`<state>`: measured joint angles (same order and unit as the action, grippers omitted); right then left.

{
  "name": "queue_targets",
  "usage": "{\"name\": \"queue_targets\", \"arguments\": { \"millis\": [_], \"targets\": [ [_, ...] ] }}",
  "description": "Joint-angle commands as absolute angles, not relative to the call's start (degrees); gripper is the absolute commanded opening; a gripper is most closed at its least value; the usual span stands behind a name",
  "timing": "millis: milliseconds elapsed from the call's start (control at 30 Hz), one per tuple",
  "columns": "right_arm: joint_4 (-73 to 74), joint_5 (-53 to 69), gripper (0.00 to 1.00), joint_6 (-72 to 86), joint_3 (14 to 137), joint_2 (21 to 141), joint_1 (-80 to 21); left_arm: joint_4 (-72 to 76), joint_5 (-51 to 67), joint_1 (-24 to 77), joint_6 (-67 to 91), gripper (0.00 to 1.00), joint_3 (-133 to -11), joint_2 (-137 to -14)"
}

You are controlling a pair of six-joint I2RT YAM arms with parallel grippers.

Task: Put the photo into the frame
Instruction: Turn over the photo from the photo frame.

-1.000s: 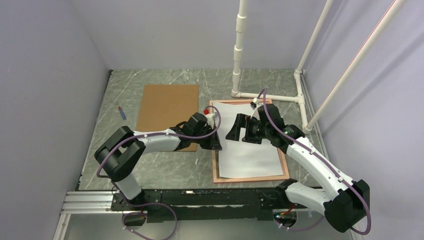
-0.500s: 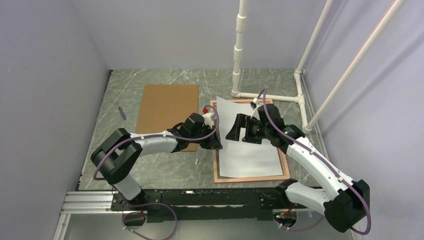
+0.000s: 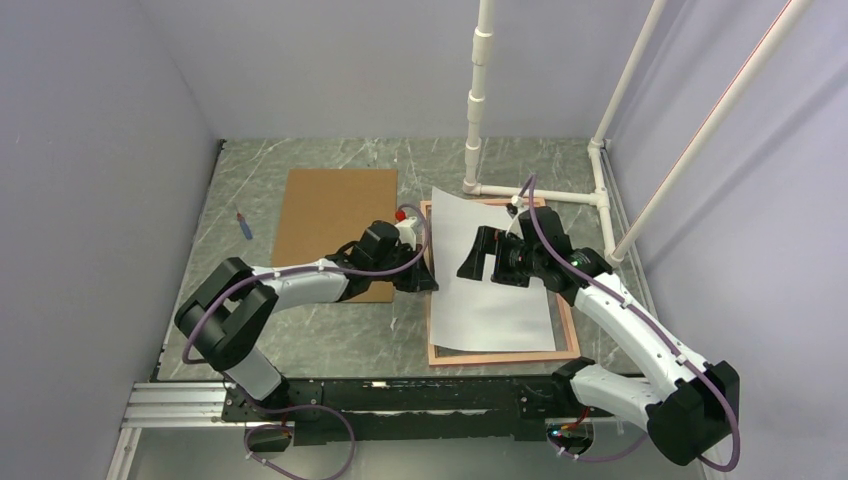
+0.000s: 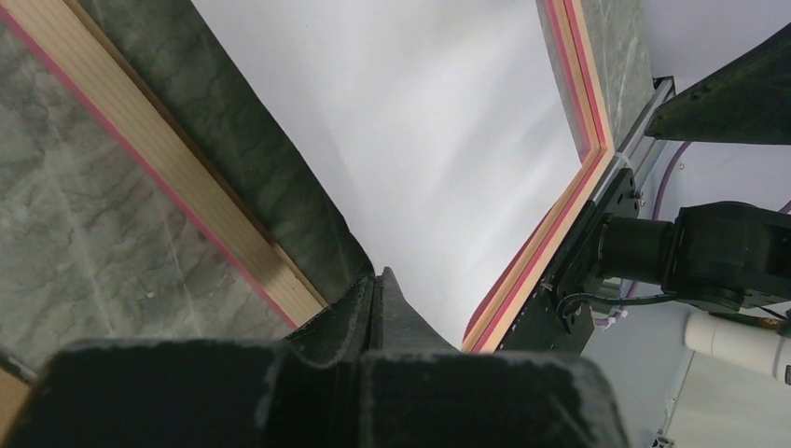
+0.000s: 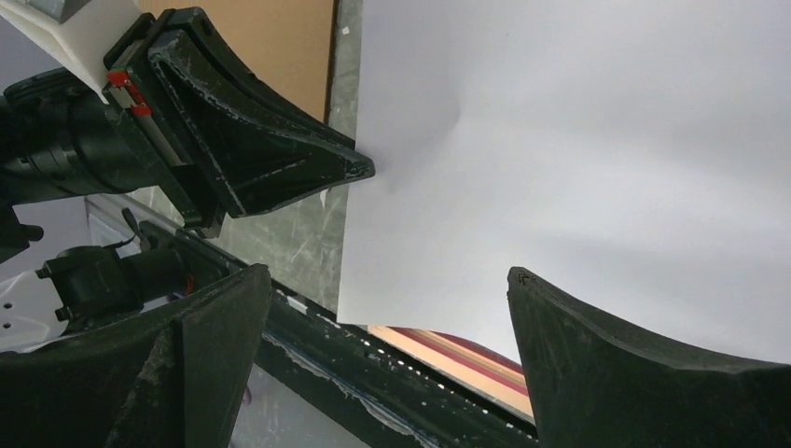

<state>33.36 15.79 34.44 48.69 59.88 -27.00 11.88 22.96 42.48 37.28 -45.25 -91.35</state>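
Note:
The photo lies white side up over the frame, skewed, with its far corner past the frame's far rail. My left gripper is shut on the photo's left edge and holds that edge a little above the frame's left rail. In the left wrist view the white sheet runs right into the closed fingers. My right gripper hovers open over the photo, nothing between its fingers. The printed side is hidden.
A brown backing board lies on the marble table left of the frame, partly under my left arm. A small blue pen sits farther left. White pipes stand behind the frame and along the right side.
The photo has slid toward the far side, its far corner now past the frame's far rail. My left gripper, still shut on it, moved slightly away. The right gripper shifted slightly right.

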Motion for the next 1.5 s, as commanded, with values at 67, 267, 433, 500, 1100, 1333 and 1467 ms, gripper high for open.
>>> {"name": "queue_targets", "arguments": {
  "millis": [67, 267, 433, 500, 1100, 1333, 1467],
  "targets": [
    [33.2, 15.9, 1.00, 33.5, 50.9, 58.2, -25.9, 12.9, 23.1, 44.7, 36.1, 0.00, -50.2, -93.4],
    [33.3, 15.6, 1.00, 33.4, 50.6, 57.6, -25.5, 16.3, 23.6, 45.7, 38.2, 0.00, -50.5, -94.0],
    [33.3, 15.8, 1.00, 33.4, 50.5, 57.5, -25.3, 15.6, 24.1, 47.0, 36.4, 0.00, -52.3, -94.6],
    [33.2, 15.8, 1.00, 33.3, 50.4, 57.5, -25.2, 15.2, 24.3, 47.6, 35.2, 0.00, -52.5, -94.4],
    [33.4, 16.1, 1.00, 33.0, 50.2, 57.2, -24.8, 22.2, 27.1, 47.6, 30.3, 0.00, -46.7, -86.9],
    [33.2, 16.3, 1.00, 32.9, 50.0, 57.2, -24.8, 26.0, 29.6, 47.6, 30.2, 0.00, -46.1, -88.0],
    [33.1, 16.3, 1.00, 32.9, 49.8, 57.0, -24.7, 27.1, 30.7, 47.6, 29.5, 0.00, -45.5, -87.7]
  ]
}}
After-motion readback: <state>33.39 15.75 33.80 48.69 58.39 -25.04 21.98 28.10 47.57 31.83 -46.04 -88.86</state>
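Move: The left hand pinches the photo's left edge midway along. The photo's middle lies about 12 cm to its right, 1 cm ahead and 5 cm lower, and the frame's middle some 13 cm right, level ahead and 7 cm below. The brown board lies 21 cm left, 11 cm ahead and 7 cm below. From the open right hand, the held edge is about 8 cm left, 2 cm back and 6 cm lower. Keeping its pinch on the photo's left edge, the left hand draws that edge right about 4 cm across the frame towards the open right gripper, easing back a little. It then lifts it, about 5 cm in all, as the wrist turns some 10 degrees clockwise and the fingertips tip up. The right hand stays wide open over the photo, shifting only about 1 cm. ##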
